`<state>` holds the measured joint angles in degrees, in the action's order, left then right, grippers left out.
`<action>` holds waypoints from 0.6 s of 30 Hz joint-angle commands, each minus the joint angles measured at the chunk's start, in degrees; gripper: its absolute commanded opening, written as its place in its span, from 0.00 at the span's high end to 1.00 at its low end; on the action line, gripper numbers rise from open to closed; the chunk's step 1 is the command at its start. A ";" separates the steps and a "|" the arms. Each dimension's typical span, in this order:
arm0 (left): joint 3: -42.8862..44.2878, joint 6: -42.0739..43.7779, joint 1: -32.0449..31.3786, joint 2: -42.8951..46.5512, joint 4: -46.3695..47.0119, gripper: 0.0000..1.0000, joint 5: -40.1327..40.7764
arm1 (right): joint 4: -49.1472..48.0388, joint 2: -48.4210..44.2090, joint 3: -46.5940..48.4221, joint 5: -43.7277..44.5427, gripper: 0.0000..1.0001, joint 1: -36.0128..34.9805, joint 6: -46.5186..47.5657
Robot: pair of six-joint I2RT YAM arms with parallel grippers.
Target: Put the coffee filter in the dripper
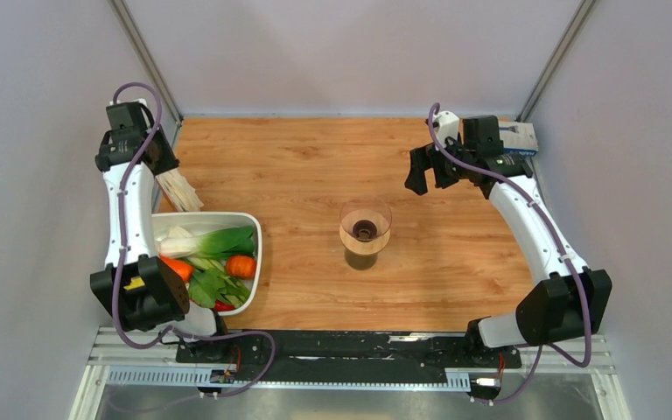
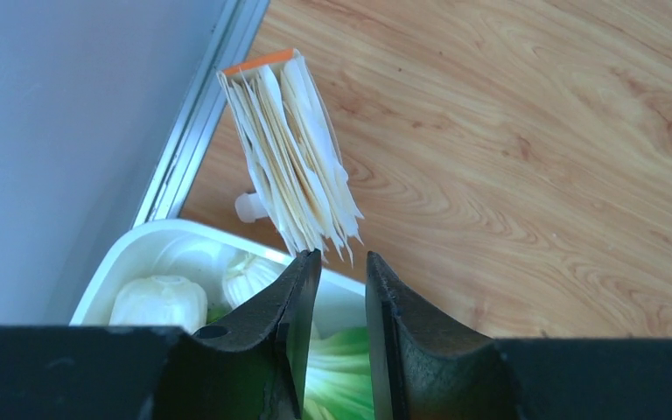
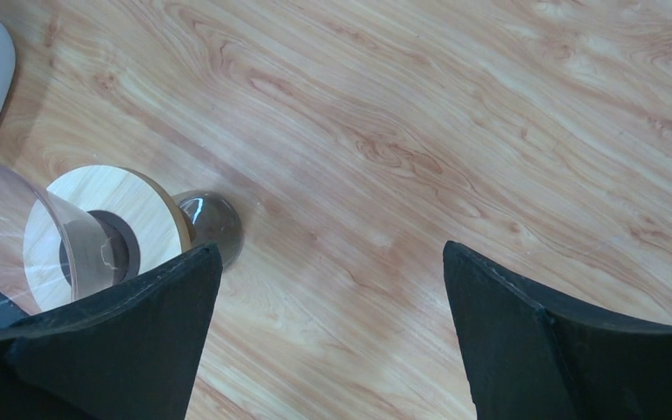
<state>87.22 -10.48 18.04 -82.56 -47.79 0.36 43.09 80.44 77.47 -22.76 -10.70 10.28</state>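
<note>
A stack of white paper coffee filters (image 2: pixel 293 166) with an orange top edge stands at the table's left edge; in the top view the stack (image 1: pixel 180 191) is just behind the white tray. My left gripper (image 2: pixel 343 261) hovers right at the stack's lower tips with its jaws a narrow gap apart and nothing between them; it also shows in the top view (image 1: pixel 166 171). The clear dripper (image 1: pixel 365 226) with a tan ring base (image 3: pixel 153 214) sits on a brown glass cup (image 1: pixel 361 259) at mid-table. My right gripper (image 3: pixel 332 254) is wide open and empty, behind and to the right of the dripper (image 1: pixel 420 178).
A white tray (image 1: pixel 255 234) holding greens, carrots and garlic sits at the near left, partly under my left gripper (image 2: pixel 144 249). A small blue and white box (image 1: pixel 521 137) lies at the back right corner. Grey walls close in the left, right and back.
</note>
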 commanded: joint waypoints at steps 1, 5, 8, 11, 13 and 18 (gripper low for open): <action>4.74 0.56 0.64 -3.83 4.98 0.65 3.39 | -5.06 -1.13 -0.02 0.55 0.00 -0.07 -1.08; 6.93 0.50 1.47 -7.74 6.74 0.67 3.63 | -4.04 -0.46 0.86 0.54 0.00 -0.10 -1.45; 9.75 0.77 3.00 -12.23 6.93 0.67 4.20 | -3.09 -0.03 1.11 0.24 0.00 -0.09 -1.49; 10.81 0.60 4.17 -14.16 7.34 0.67 4.03 | -2.87 0.21 0.88 0.61 0.00 -0.06 -1.33; 11.32 0.82 4.75 -15.28 7.65 0.67 4.32 | -2.83 0.32 0.88 0.62 0.00 -0.09 -1.32; 12.68 1.28 5.46 -18.37 7.37 0.67 4.93 | -2.64 0.92 1.10 0.83 0.00 -0.04 -1.14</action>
<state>96.84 -10.07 22.72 -99.50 -41.78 4.29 41.30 80.68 77.41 -22.37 -10.70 9.32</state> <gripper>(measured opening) 0.327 0.998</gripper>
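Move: The coffee filters lie in their open box about 8 cm ahead of the left gripper, some 6 cm to its left and roughly 21 cm below. The vegetable tray is centred about 15 cm back from the gripper, about 1 cm to its right; the leek in it lies some 9 cm back and 12 cm to the right. For the right gripper, the filters are about 10 cm ahead, 70 cm to the left and 19 cm below. Bring the left gripper about 7 cm to the left and 6 cm forward, sinking some 3 cm, to close in over the coffee filters without touching them. Lead with the forward reach, then let it fade while the leftward swing carries on, turning the hand slightly counter-clockwise. Keep the fingers about a third open. ##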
